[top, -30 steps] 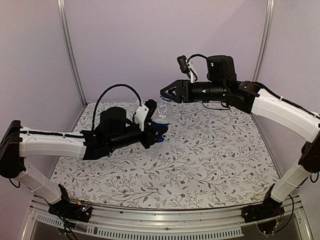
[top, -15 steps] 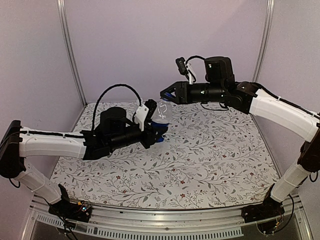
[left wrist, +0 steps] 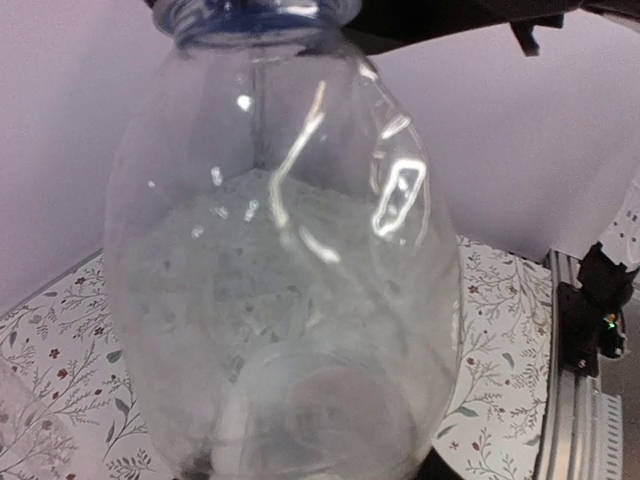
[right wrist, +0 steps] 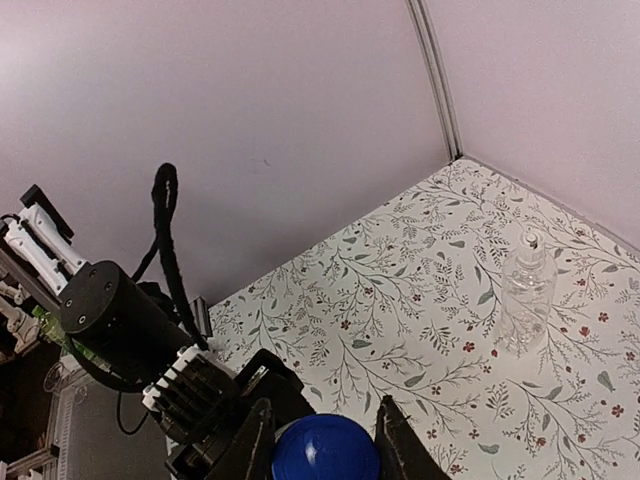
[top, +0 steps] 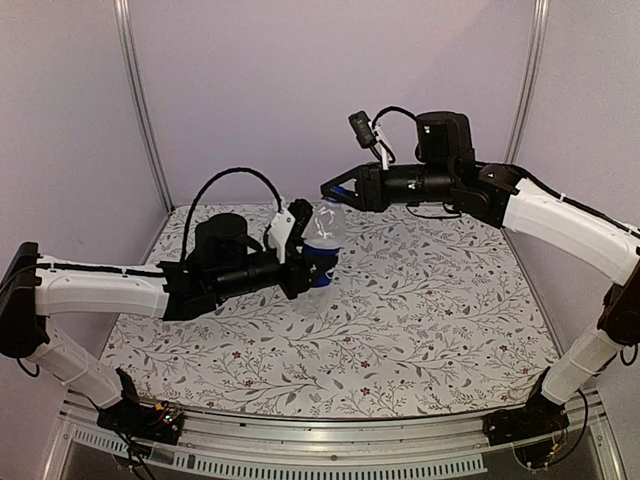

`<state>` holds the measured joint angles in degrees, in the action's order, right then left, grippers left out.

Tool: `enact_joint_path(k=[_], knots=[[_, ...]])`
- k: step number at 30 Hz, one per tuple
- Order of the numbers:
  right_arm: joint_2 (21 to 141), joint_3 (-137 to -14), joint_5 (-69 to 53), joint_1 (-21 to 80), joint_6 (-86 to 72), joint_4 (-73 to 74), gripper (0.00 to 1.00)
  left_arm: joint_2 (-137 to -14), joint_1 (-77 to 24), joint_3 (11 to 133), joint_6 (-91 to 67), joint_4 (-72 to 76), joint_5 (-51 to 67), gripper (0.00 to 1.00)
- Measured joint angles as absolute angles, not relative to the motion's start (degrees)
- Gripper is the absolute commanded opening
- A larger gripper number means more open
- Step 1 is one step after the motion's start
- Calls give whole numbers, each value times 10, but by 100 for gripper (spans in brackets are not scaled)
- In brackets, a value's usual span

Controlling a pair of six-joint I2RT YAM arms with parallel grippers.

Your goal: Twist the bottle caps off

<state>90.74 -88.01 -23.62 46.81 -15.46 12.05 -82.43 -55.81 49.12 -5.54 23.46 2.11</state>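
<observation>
My left gripper (top: 310, 263) is shut on the lower body of the clear bottle (top: 325, 232) with a blue label, holding it upright above the table. That bottle (left wrist: 285, 260) fills the left wrist view and hides the fingers there. My right gripper (top: 334, 190) reaches in from the right at the bottle's top. In the right wrist view its two fingers (right wrist: 255, 440) press either side of the bright blue bottle cap (right wrist: 325, 452). A second, plain clear bottle (right wrist: 527, 292) stands upright on the table, with a pale cap (right wrist: 528, 240).
The floral table cover (top: 420, 310) spreads under both arms. Lilac walls with metal corner posts (top: 140, 100) close in the back and sides. A black cable (top: 225, 180) loops above the left wrist.
The right gripper's fingers have closed from open onto the blue cap. The left arm has kept its hold on the bottle, nearly still.
</observation>
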Motion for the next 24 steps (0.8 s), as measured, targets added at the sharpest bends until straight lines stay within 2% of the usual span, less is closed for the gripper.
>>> enact_joint_path(k=[12, 18, 24], knots=[[871, -889, -595, 437, 63, 161, 14, -812, -554, 470, -76, 338, 349, 37], [893, -907, -686, 432, 114, 197, 14, -822, -554, 470, -100, 351, 418, 37], [899, -907, -727, 427, 136, 215, 16, -837, -554, 474, -118, 362, 455, 36]])
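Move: The right hand already pinches the blue cap, which sits between its pads. The left hand already grips the bottle's label, about 12 cm below the cap, so the cap lies roughly 3 cm ahead and 3 cm right of the left hand. A second, clear bottle stands on the table some 17 cm ahead of the right hand, 14 cm to its left and 27 cm lower. Both hands keep hold and draw back about 12 cm, right turning counter-clockwise, left clockwise, some 45 degrees each. ##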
